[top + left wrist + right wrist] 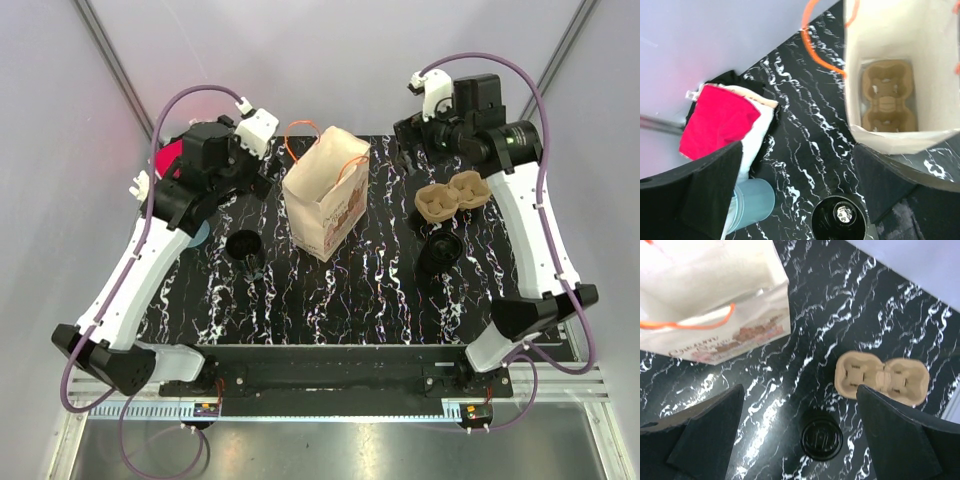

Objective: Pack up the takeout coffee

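Observation:
A white paper bag (325,190) with orange handles stands open mid-table; the left wrist view shows a cardboard cup carrier (888,95) lying at its bottom. A second cardboard carrier (452,195) lies to the right of the bag. A lidded black coffee cup (441,250) stands just in front of that carrier. An open black cup (243,245) stands left of the bag. My left gripper (800,200) hovers open above the open cup (840,217), holding nothing. My right gripper (800,440) hangs open and unladen over the lidded cup (821,437) and carrier (882,377).
A pale blue cup (752,200) stands upright at the left, next to a red and white cloth (720,122) near the table's back-left corner. Grey walls close in the black marbled table (380,300) on three sides.

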`<move>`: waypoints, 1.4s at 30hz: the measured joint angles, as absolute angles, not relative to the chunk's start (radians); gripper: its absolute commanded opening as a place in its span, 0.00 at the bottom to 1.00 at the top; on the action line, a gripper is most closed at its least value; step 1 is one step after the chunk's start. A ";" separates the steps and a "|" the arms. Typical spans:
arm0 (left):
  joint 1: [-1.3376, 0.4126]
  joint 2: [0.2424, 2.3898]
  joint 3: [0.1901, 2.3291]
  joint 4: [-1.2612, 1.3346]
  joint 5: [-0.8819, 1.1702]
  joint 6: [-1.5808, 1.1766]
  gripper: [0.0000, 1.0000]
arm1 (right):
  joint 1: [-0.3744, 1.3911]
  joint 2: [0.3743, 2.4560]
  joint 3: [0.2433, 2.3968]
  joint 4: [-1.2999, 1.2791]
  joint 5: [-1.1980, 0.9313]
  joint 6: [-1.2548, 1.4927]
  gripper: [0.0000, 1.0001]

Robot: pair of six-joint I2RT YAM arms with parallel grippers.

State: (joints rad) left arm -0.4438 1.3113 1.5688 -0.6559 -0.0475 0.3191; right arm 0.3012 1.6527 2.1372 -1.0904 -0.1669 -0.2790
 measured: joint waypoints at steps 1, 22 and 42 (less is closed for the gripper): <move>-0.444 1.309 1.565 -0.657 -0.032 0.326 0.99 | 0.299 1.631 2.106 -1.080 -0.163 -0.280 1.00; -0.448 1.761 1.872 -0.720 0.100 0.371 0.42 | 0.295 1.080 1.568 -0.976 -0.084 -0.280 1.00; -0.448 2.009 2.232 -0.789 0.051 0.447 0.00 | 0.295 1.066 1.523 -0.947 -0.061 -0.268 1.00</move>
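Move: The orange handle loop on the bag's far-left side lies some 10 cm ahead of the open left hand, about 9 cm to its right and roughly 6 cm lower. The bag's middle is about 6 cm ahead, 16 cm right; the left black cup is 3 cm back and 3 cm left. For the empty right hand, the right black cup is roughly 10 cm back, 7 cm right and far below, the carton 5 cm ahead, 11 cm right. The left fingers shut fully and pinch the orange handle: the hand first dips about 5 cm and slides right to the bag, then drives forward, some 13 cm in all, turning about 10 degrees clockwise and easing up slightly at the end. The right hand, wide open, draws back about 11 cm and 5 cm right towards its black cup, then holds above it, touching nothing. ##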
